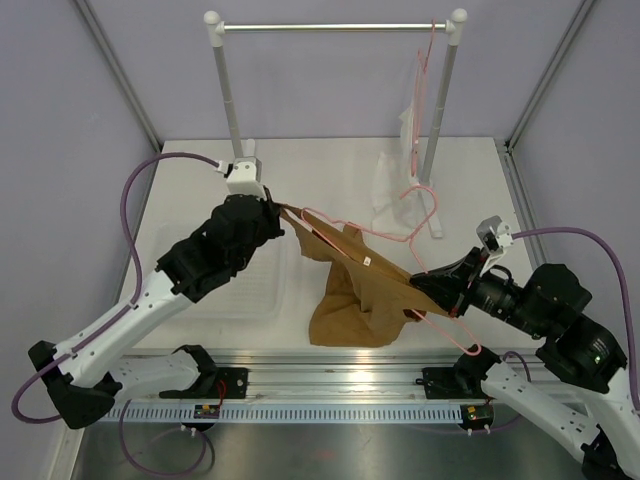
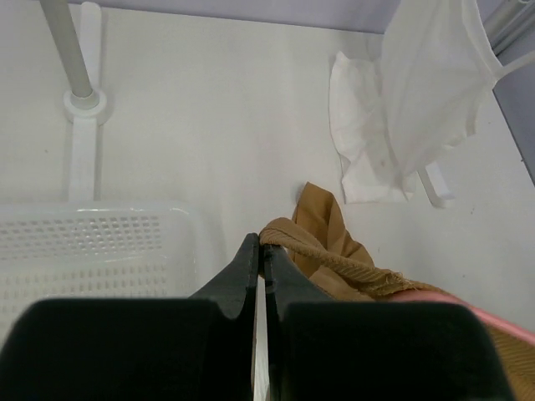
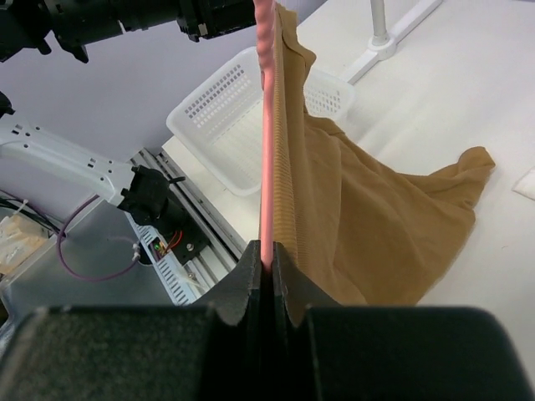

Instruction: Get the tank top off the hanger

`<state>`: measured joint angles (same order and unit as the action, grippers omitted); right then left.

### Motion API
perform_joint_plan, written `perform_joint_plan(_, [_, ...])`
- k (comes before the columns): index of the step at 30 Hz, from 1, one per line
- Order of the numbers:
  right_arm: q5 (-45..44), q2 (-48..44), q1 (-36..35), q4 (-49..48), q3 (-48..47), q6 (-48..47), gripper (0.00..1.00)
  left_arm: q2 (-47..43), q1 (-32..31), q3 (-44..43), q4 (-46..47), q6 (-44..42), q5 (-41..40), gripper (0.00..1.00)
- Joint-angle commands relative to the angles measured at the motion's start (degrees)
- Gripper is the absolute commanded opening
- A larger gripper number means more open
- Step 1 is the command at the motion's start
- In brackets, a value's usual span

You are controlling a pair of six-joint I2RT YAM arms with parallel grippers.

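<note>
The tan-brown tank top [image 1: 352, 300] hangs between my two grippers, its lower part slumped on the table. My left gripper [image 1: 284, 213] is shut on a shoulder strap [image 2: 330, 253] and holds it up; its tips [image 2: 263, 247] pinch the strap's end. My right gripper [image 1: 420, 289] is shut on the pink wire hanger [image 1: 385, 236], which lies tilted across the tank top with its hook toward the back right. In the right wrist view the pink wire [image 3: 267, 125] runs up from the shut tips [image 3: 268, 255], with the tank top [image 3: 376, 217] draped beside it.
A white rack with a rail [image 1: 330, 27] stands at the back. A second pink hanger [image 1: 427, 70] hangs there with a white translucent garment [image 1: 408, 135]. A white perforated basket [image 1: 250, 290] sits under the left arm. A metal rail runs along the table's near edge.
</note>
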<state>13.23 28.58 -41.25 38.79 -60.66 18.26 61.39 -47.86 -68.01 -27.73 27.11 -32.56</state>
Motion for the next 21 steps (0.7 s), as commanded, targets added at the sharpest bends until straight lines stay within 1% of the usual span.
perform_joint_plan(1, [1.7, -3.3, -0.1, -2.6, 0.6, -2.2, 0.00, -2.7, 2.0, 1.3, 1.8, 1.8, -0.3, 0.00])
perform_joint_plan(2, [1.4, -3.9, -0.1, -4.0, 1.0, -2.4, 0.00, -2.7, 1.9, 1.6, 2.1, 1.8, 0.6, 0.00])
perform_joint_plan(5, [-0.2, -6.2, -0.1, -8.2, 3.4, -3.1, 0.00, -3.5, 1.8, 3.8, 4.5, 2.9, 7.3, 0.00])
perform_joint_plan(6, [-0.7, -7.0, -0.1, -9.7, 5.3, -3.2, 0.00, -4.1, 1.6, 4.9, 5.9, 3.7, 12.7, 0.00])
perform_joint_plan(7, [-1.7, -7.6, -0.1, -11.8, 6.5, -3.1, 0.00, -5.3, 1.1, 6.0, 7.5, 4.0, 15.2, 0.00])
perform_joint_plan(8, [-2.6, -7.9, -0.1, -17.7, 8.1, -2.4, 0.00, -5.7, -1.1, 8.0, 11.0, 4.1, 17.3, 0.00])
perform_joint_plan(9, [-3.3, -8.3, -0.1, -21.5, 11.5, -1.7, 0.00, -6.0, -2.6, 8.6, 12.2, 3.7, 19.6, 0.00])
perform_joint_plan(10, [-4.4, -8.2, -0.1, -29.8, 13.2, -0.9, 0.00, -6.4, -3.9, 9.1, 13.1, 3.6, 20.5, 0.00])
perform_joint_plan(11, [-4.6, -7.8, -0.1, -34.5, 14.9, 0.5, 0.00, -6.4, -6.2, 9.6, 14.7, 3.4, 21.7, 0.00])
perform_joint_plan(12, [-5.0, -6.8, -0.1, -39.6, 18.1, 1.2, 0.00, -6.4, -7.1, 10.7, 15.5, 2.9, 24.6, 0.00])
perform_joint_plan(13, [-5.0, -5.9, -0.1, -49.0, 19.3, 2.0, 0.00, -6.4, -7.9, 11.2, 15.9, 2.6, 25.8, 0.00])
perform_joint_plan(15, [-5.0, -2.4, -0.1, -56.7, 21.2, 3.2, 0.00, -6.8, -9.5, 13.7, 17.3, 1.9, 29.5, 0.00])
perform_joint_plan(16, [-5.6, -1.0, -0.1, -62.4, 21.3, 3.4, 0.00, -7.0, -9.9, 14.6, 17.9, 1.7, 31.0, 0.00])
perform_joint_plan(18, [-6.4, 2.9, -0.1, -66.2, 20.4, 3.0, 0.00, -8.0, -10.6, 16.7, 19.0, 0.9, 34.6, 0.00])
perform_joint_plan(19, [-7.5, 4.2, -0.1, -67.3, 19.5, 2.7, 0.00, -8.2, -10.9, 18.4, 18.9, 0.9, 34.3, 0.00])
perform_joint_plan(20, [-8.7, 5.4, -0.1, -66.0, 16.4, 1.7, 0.00, -8.5, -11.2, 19.2, 17.5, 1.0, 33.5, 0.00])
perform_joint_plan(21, [-10.4, 7.9, -0.1, -62.6, 13.4, 1.3, 0.00, -8.3, -11.3, 19.8, 16.1, 1.4, 29.7, 0.00])
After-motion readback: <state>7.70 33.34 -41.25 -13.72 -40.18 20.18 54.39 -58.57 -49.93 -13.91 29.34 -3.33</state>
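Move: Gripped in the left fingers is a strap of the brown tank top, whose middle sags about 15 cm to the right, 12 cm back and 8 cm below; the hanger's middle is some 24 cm right and 12 cm back, about level in height. The basket lies about 17 cm left, 3 cm back and 27 cm below. From the right hand, holding the hanger's bar, the tank top is about 12 cm left, 4 cm ahead and 8 cm down, the white top some 28 cm straight ahead and 20 cm lower. Drawing the pinched strap back, right and down, some 16 cm in all, the left hand turns nearly 40 degrees clockwise and keeps its grip. The right hand, still gripping the hanger, eases back slightly, then carries it about 7 cm forward with some left and up, tilting its fingers upward, to draw the bar out of the tank top. ##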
